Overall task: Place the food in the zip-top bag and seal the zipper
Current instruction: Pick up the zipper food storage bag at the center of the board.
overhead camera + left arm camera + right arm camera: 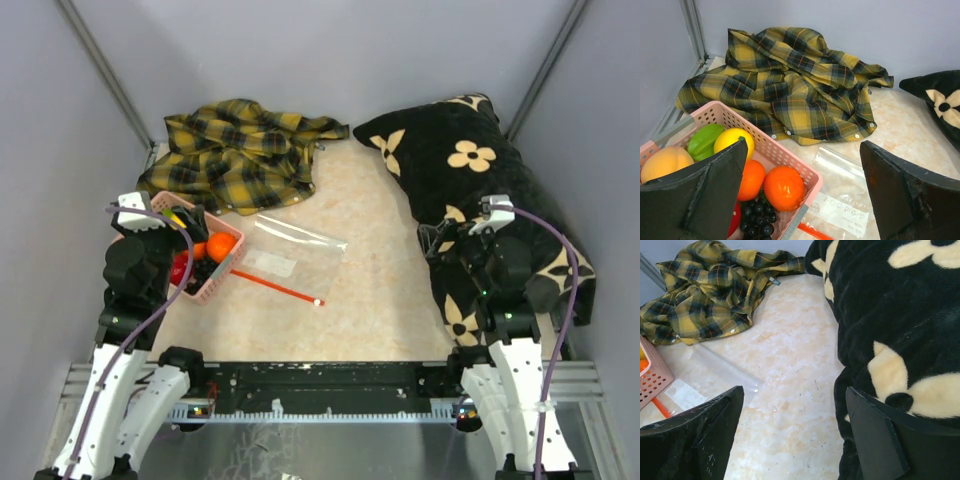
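Observation:
The food lies in a pink basket [213, 283] at the left: two orange balls [784, 187], a yellow lemon [730, 142], a green piece [704, 141], dark grapes [757, 222] and a red apple [733, 220]. The clear zip-top bag [295, 250] lies flat on the table to the right of the basket, its white label [840, 212] facing up. Its red zipper [275, 285] runs along the near edge, with the white slider [318, 301] at the right end. My left gripper [802, 150] hovers open over the basket's back rim. My right gripper [795, 392] is open over the left edge of the cushion.
A crumpled yellow plaid shirt [240, 150] lies at the back left, just behind the basket and bag. A black cushion with cream flowers [470, 170] fills the right side, close against my right arm. Grey walls close in the table on three sides.

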Available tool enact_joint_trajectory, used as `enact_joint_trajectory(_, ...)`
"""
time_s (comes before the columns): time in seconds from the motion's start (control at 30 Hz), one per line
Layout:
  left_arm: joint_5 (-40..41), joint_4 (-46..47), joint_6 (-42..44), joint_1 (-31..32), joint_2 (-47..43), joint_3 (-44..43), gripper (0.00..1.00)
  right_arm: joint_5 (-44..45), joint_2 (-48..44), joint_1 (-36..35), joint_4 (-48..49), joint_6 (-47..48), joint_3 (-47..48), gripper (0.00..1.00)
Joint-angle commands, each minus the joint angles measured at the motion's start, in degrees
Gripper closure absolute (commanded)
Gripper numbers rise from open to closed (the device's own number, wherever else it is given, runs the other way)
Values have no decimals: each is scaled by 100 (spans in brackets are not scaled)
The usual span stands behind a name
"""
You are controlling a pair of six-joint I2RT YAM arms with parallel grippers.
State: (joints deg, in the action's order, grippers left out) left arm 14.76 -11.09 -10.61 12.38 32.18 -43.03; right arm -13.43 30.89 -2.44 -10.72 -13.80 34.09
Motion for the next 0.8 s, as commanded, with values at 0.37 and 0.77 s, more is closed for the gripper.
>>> enact_joint_trajectory(0.37, -356, -130, -170, -96, -198, -25, 0, -671, 1219, -942, -92, 210, 731, 16)
enact_joint_trajectory(0.77, -456, -143, -121, -122, -22, -44, 0, 493, 3015, -3209, -197, 1227, 1401, 15)
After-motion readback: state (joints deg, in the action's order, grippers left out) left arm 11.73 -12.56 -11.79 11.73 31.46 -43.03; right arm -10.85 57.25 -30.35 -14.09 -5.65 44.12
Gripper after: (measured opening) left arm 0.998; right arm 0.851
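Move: The zip-top bag lies flat on the board, its middle some 28 cm to the right hand's left, about 6 cm ahead and 23 cm below. The basket of food stands about 20 cm to the left of the bag and roughly level with it. The black pillow's middle is about 14 cm ahead of the right hand and 12 cm to its right, some 18 cm lower. From the left hand the bag lies about 14 cm right, 6 cm ahead and 30 cm down. The zip-top bag's nearer, right-hand end is what the right hand closes in on, starting slowly and then sweeping about 14 cm left, away from the pillow, while sinking some 6 cm. The wrist swings counter-clockwise by nearly 30 degrees and tips the fingers downward; they stay wide open and touch nothing yet. ##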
